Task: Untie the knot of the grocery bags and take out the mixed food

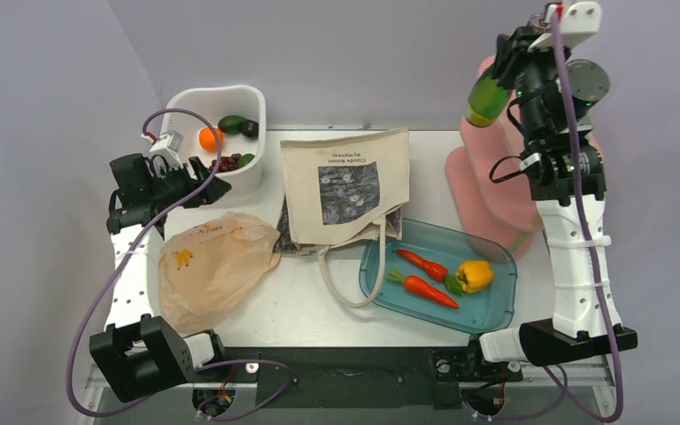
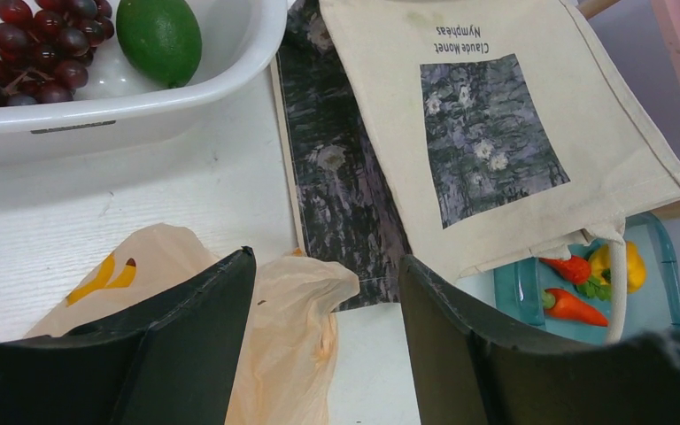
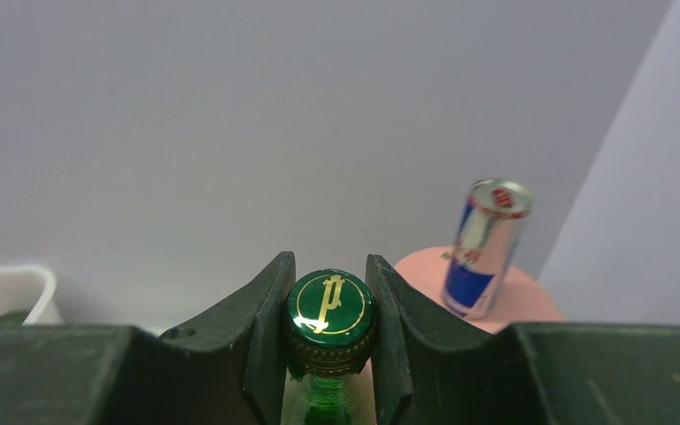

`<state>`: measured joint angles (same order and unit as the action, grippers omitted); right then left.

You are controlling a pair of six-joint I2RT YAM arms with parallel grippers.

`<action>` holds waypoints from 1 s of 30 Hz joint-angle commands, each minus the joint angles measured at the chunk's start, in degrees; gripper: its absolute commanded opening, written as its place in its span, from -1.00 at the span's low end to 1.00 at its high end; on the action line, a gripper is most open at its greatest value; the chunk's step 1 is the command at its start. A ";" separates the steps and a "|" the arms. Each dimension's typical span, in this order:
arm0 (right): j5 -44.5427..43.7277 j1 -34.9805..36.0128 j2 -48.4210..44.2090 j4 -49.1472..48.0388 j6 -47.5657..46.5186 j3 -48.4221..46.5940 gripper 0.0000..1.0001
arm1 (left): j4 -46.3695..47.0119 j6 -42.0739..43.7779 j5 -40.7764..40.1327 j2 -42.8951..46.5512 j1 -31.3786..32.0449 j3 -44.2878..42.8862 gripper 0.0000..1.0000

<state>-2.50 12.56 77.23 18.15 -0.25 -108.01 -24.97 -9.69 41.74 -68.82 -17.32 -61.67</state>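
Note:
The peach-orange plastic bag (image 1: 217, 266) lies slack on the table at the left; the knot is out of view. My left gripper (image 2: 326, 257) hovers open over the bag's (image 2: 292, 328) upper edge, holding nothing. The cream canvas tote (image 1: 345, 181) lies flat in the middle. Two carrots (image 1: 425, 276) rest in the teal tray (image 1: 496, 314). My right gripper (image 3: 329, 258) is raised at the far right, shut on the cap of the green bottle (image 3: 329, 305), which hangs (image 1: 487, 97) over the pink stand (image 1: 482, 190). The blue-silver can (image 3: 485, 248) stands on that stand. A dark avocado (image 1: 232, 123) lies in the white bin (image 1: 257, 102).
A yellow bell pepper (image 1: 475, 275) shares the tray with the carrots. The bin also holds an orange fruit (image 1: 210, 137), dark grapes (image 2: 27, 49) and a green fruit (image 2: 159, 37). The tote's handle (image 1: 345, 283) loops toward the tray. Walls close in at the left and back.

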 commanded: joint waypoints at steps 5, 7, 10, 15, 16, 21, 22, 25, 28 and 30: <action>-1.05 -11.09 4.88 -9.39 3.08 -16.08 -1.00 | 4.14 -0.73 -1.33 -0.72 1.23 -3.02 0.17; -0.74 -13.02 6.09 -9.77 3.29 -17.64 -1.00 | 4.21 -0.62 -1.39 -0.66 1.23 -2.85 0.17; 0.06 -15.74 8.15 -9.78 3.82 -19.22 -1.00 | 4.60 -0.74 -1.29 -0.55 1.31 -2.05 0.17; 1.29 -18.67 10.22 -11.34 2.08 -17.19 -1.00 | 4.89 -1.03 -1.14 -0.23 1.45 -0.77 0.17; 1.78 -19.34 10.48 -11.70 2.09 -16.57 -1.00 | 4.78 -0.94 -1.05 -0.01 1.52 -0.67 0.17; 1.98 -20.87 11.82 -12.57 2.13 -14.38 -1.00 | 3.61 0.44 -1.05 0.76 1.57 -0.52 0.17; 1.98 -21.14 11.94 -12.91 2.04 -13.62 -1.00 | 3.44 0.58 -1.05 0.96 1.54 -0.54 0.17; 1.99 -21.33 12.18 -13.38 1.04 -11.41 -1.00 | 2.52 1.40 -1.18 1.27 1.55 -0.83 0.17; 2.03 -21.35 11.79 -14.45 0.05 -8.57 -1.00 | 1.48 2.50 -1.13 1.60 1.59 -1.05 0.17; 2.06 -21.35 11.32 -14.53 -0.55 -7.09 -0.81 | 0.91 3.26 -1.10 1.89 1.62 -1.15 0.17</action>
<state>-1.19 -8.34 91.72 13.65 0.62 -115.77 -23.70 -8.71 40.71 -69.10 -16.05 -61.76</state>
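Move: The right hand already holds the green bottle by its neck, high up beside the pink rack. The bottle's spot on the top shelf lies about 9 cm ahead, 15 cm to the right and some 18 cm below this hand. The drinks can stands roughly 20 cm ahead, 13 cm to the right and 11 cm below. From the left hand, that shelf spot is about 65 cm to the right, 14 cm ahead and 11 cm higher. Sweeping right by about 15 cm, the right hand first lifts the held bottle some 6 cm, then curves forward about 9 cm and comes down past its starting height onto the near side of the can, slowing at the end. The wrist swings clockwise about 20 degrees; the fingers keep their grip on the neck. ##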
